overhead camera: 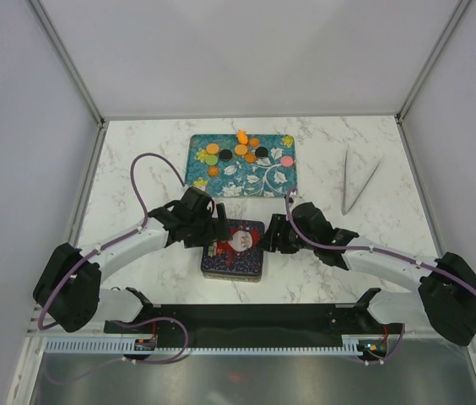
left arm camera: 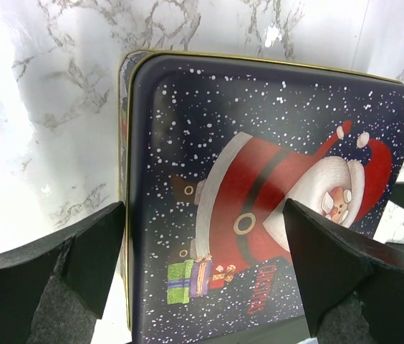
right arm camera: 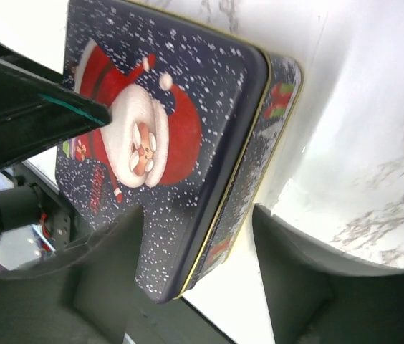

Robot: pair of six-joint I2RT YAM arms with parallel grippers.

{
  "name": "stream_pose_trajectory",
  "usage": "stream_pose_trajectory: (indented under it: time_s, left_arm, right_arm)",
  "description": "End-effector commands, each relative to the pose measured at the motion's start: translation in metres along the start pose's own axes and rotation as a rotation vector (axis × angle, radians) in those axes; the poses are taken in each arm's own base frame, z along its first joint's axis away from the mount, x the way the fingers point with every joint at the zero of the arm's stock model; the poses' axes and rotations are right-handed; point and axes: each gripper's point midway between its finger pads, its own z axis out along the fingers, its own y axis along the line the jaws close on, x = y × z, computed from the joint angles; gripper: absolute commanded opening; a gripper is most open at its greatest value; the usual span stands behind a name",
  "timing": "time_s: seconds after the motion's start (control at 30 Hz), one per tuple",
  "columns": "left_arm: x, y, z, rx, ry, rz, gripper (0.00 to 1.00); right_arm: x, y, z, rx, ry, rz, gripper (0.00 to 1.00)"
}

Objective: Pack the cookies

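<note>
The cookies (overhead camera: 240,152), small round discs in orange, green, black, pink and yellow, lie on the teal floral tray (overhead camera: 255,179) at the back. In front of it stands a dark blue Santa tin (overhead camera: 231,261) with its lid on. My left gripper (overhead camera: 219,229) hangs open over the tin's left side. In the left wrist view that gripper (left arm camera: 205,265) has one finger off the tin's (left arm camera: 259,143) left edge and the other over the lid. My right gripper (right arm camera: 198,265) is open astride the tin's (right arm camera: 180,93) right edge, with a gap to its wall.
Metal tongs (overhead camera: 359,181) lie on the marble table (overhead camera: 137,169) at the back right. White walls close in the table on three sides. Both arms reach inward from the near corners and meet at the tin.
</note>
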Motion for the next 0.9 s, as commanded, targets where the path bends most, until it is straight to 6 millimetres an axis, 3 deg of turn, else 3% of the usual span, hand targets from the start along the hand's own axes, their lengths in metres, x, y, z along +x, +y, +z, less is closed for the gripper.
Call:
stream_pose_trajectory:
  time_s: [0.0,0.07,0.1,0.17,0.2,0.33,0.43,0.57,0.6,0.63,0.77,0.87]
  left_arm:
    - [0.012,0.006,-0.001,-0.03,0.066,0.006,0.98]
    - [0.011,0.004,-0.002,-0.026,0.069,0.008,0.98]
    - [0.011,0.004,-0.002,-0.028,0.068,0.006,0.98]
    - [0.009,0.003,-0.002,-0.026,0.063,0.007,0.98]
    - [0.008,0.003,-0.002,-0.026,0.063,0.007,0.98]
    - [0.006,0.002,-0.001,-0.028,0.063,0.005,0.98]
    - [0.006,0.002,0.001,-0.031,0.069,0.001,0.98]
    - [0.007,0.003,0.002,-0.035,0.075,0.0,0.98]
    - [0.007,0.003,0.003,-0.036,0.074,0.0,0.98]
    - [0.007,0.003,0.003,-0.037,0.075,0.0,0.98]
    - [0.007,0.004,0.004,-0.039,0.077,0.0,0.97]
    - [0.005,0.004,0.004,-0.042,0.073,-0.002,0.97]
  right_arm:
    - [-0.02,0.024,-0.015,-0.075,-0.043,-0.02,0.53]
    - [-0.023,0.038,-0.02,-0.127,-0.037,-0.021,0.42]
    - [-0.021,0.05,-0.024,-0.177,-0.018,-0.013,0.28]
    - [-0.026,0.071,-0.029,-0.25,-0.017,-0.02,0.14]
    - [-0.025,0.078,-0.031,-0.271,-0.012,-0.025,0.0]
    - [-0.024,0.115,-0.042,-0.409,-0.009,-0.035,0.0]
    - [-0.015,0.127,-0.044,-0.513,0.013,-0.017,0.0]
    - [0.021,0.101,-0.026,-0.557,0.085,0.041,0.0]
    - [0.022,0.102,-0.025,-0.591,0.066,0.033,0.0]
    - [0.038,0.082,-0.014,-0.543,0.105,0.049,0.0]
    - [0.06,0.055,0.001,-0.5,0.143,0.078,0.0]
    - [0.065,0.05,0.0,-0.5,0.141,0.074,0.0]
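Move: The Santa lid sits on the cookie box between my hands. From my right hand its middle is about 10 cm left, 4 cm back and 2 cm below. The blue cookie tray's middle is some 17 cm ahead and 8 cm left of my right hand, and the tongs are about 14 cm ahead and 22 cm right. From my open left hand the lid's middle is about 4 cm right, 3 cm back and just below. I shut my right hand's part-open fingers as I lift it about 8 cm, swinging back and left, away from beside the lid's right edge. Then I drop it just as far, still drawing back, so the closed tips come down onto the lid's near-right part, the wrist rolled some 25 degrees. My left hand stays wide open at the lid's left side, one finger still against that edge. ##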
